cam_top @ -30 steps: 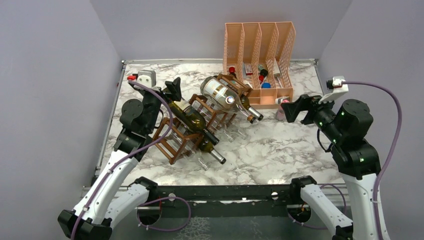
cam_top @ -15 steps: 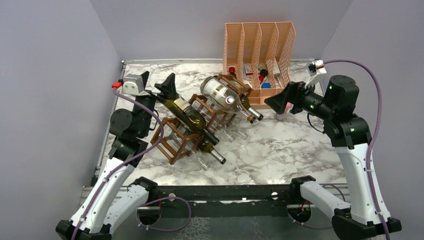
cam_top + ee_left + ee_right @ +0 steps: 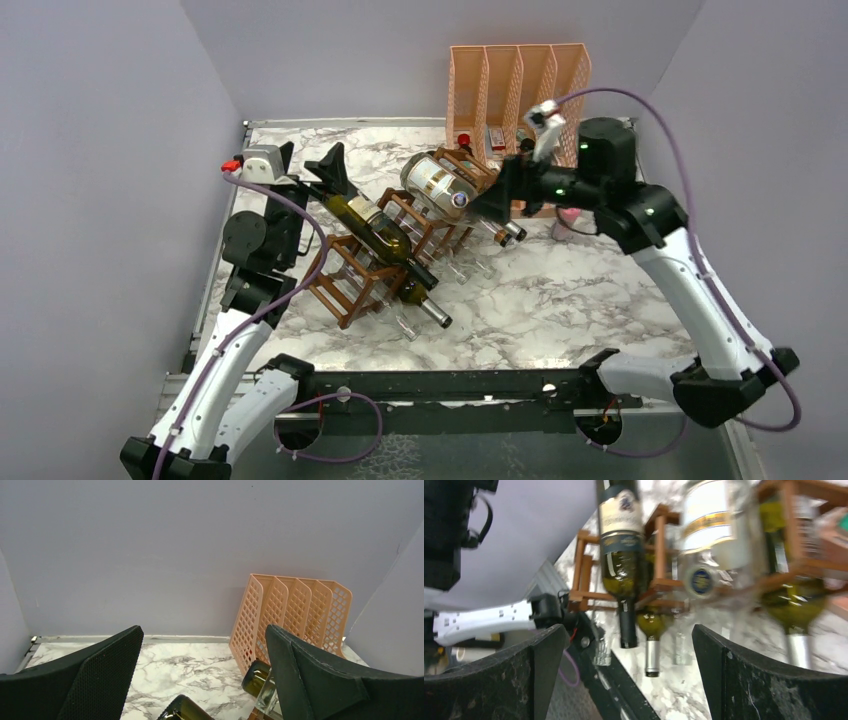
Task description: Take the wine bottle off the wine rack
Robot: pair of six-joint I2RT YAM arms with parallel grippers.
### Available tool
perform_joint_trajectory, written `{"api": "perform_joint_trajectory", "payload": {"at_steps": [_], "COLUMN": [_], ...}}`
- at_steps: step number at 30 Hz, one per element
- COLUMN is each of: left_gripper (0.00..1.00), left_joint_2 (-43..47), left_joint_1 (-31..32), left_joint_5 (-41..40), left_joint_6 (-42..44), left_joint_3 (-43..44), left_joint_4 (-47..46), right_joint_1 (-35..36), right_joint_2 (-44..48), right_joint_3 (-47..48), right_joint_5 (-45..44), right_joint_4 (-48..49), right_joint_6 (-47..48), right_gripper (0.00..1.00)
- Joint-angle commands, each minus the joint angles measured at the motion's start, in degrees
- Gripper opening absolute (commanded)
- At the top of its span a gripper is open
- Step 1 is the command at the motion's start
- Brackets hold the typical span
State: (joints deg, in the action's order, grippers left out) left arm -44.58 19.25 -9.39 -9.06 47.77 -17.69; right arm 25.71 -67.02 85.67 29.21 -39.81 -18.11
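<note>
The brown lattice wine rack (image 3: 352, 290) lies diagonally on the marble table with several wine bottles in it. A dark green wine bottle (image 3: 385, 240) lies across its top left, and a clear bottle with a white and gold label (image 3: 437, 185) lies at its far end. My left gripper (image 3: 310, 168) hangs open behind the green bottle's base (image 3: 182, 714), touching nothing. My right gripper (image 3: 503, 198) is open beside the clear bottle's neck end. In the right wrist view it faces the rack (image 3: 659, 555), the green bottle (image 3: 620, 530) and the clear bottle (image 3: 706, 535).
A peach mesh file organiser (image 3: 520, 90) holding small items stands at the back, just behind the rack's far end. Bottle necks (image 3: 430, 308) stick out of the rack toward the table's near side. Grey walls close in the left, back and right.
My right arm has swung left from the table's right side to the rack's far end. The left gripper has risen a little and then stayed nearly still.
</note>
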Motion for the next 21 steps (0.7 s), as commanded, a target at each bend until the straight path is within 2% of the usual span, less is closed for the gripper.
{"api": "perform_joint_trajectory", "payload": {"at_steps": [1,4,13,17,21], "left_gripper": [0.99,0.99,0.99,0.99,0.99], "left_joint_2": [-0.20,-0.25,-1.05,-0.89,-0.87], "left_joint_1": [-0.84,-0.94,-2.94,-3.16,-3.19], "left_joint_5": [0.50,-0.11,1.98,1.78,1.71], "left_joint_6": [-0.23,-0.17,-2.21,-1.97,-1.93], "left_joint_3": [-0.56,-0.74,-0.66,-0.63,-0.75], "left_joint_4": [-1.99,-1.99,-1.99,-2.00,-2.00], "right_joint_1": [13.78,20.79,38.06,39.48,39.46], "right_joint_2": [-5.20,-8.39,-19.41,-23.24,-24.06], "right_joint_3": [4.09,4.59,6.58,6.48,3.41], "right_joint_5": [-10.91,-19.45,-37.22,-43.92,-44.50], "right_joint_4": [0.92,0.41,-5.34,-9.94,-9.68], "right_joint_6": [-0.29,-2.10,-5.04,-5.13,-1.43], "right_gripper": [1.00,1.00,1.00,1.00,1.00]}}
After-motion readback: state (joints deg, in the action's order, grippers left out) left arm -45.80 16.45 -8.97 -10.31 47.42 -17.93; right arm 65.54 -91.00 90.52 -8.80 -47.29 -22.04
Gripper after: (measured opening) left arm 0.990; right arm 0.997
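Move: The dark neck of the wine bottle is some 14 cm to the right hand's left, 5 cm back towards the base and 17 cm lower. The big clear bottle's middle lies about 9 cm left, 8 cm ahead and 13 cm down. Below the wine bottle, the silver-capped neck is roughly 11 cm back, 11 cm left and 24 cm down. From the left hand, the wine bottle's neck is about 18 cm right, 10 cm back and 23 cm lower. Heading for the wine bottle's neck, the right hand swings quickly left and drops, about 15 cm each, while easing some 7 cm back; the leftward and backward travel stops near the end as it keeps sinking. The wrist tips the fingers some 25 degrees steeper downward. They stay wide open, closing on nothing, and come down close to the neck with it in line between their tips. ##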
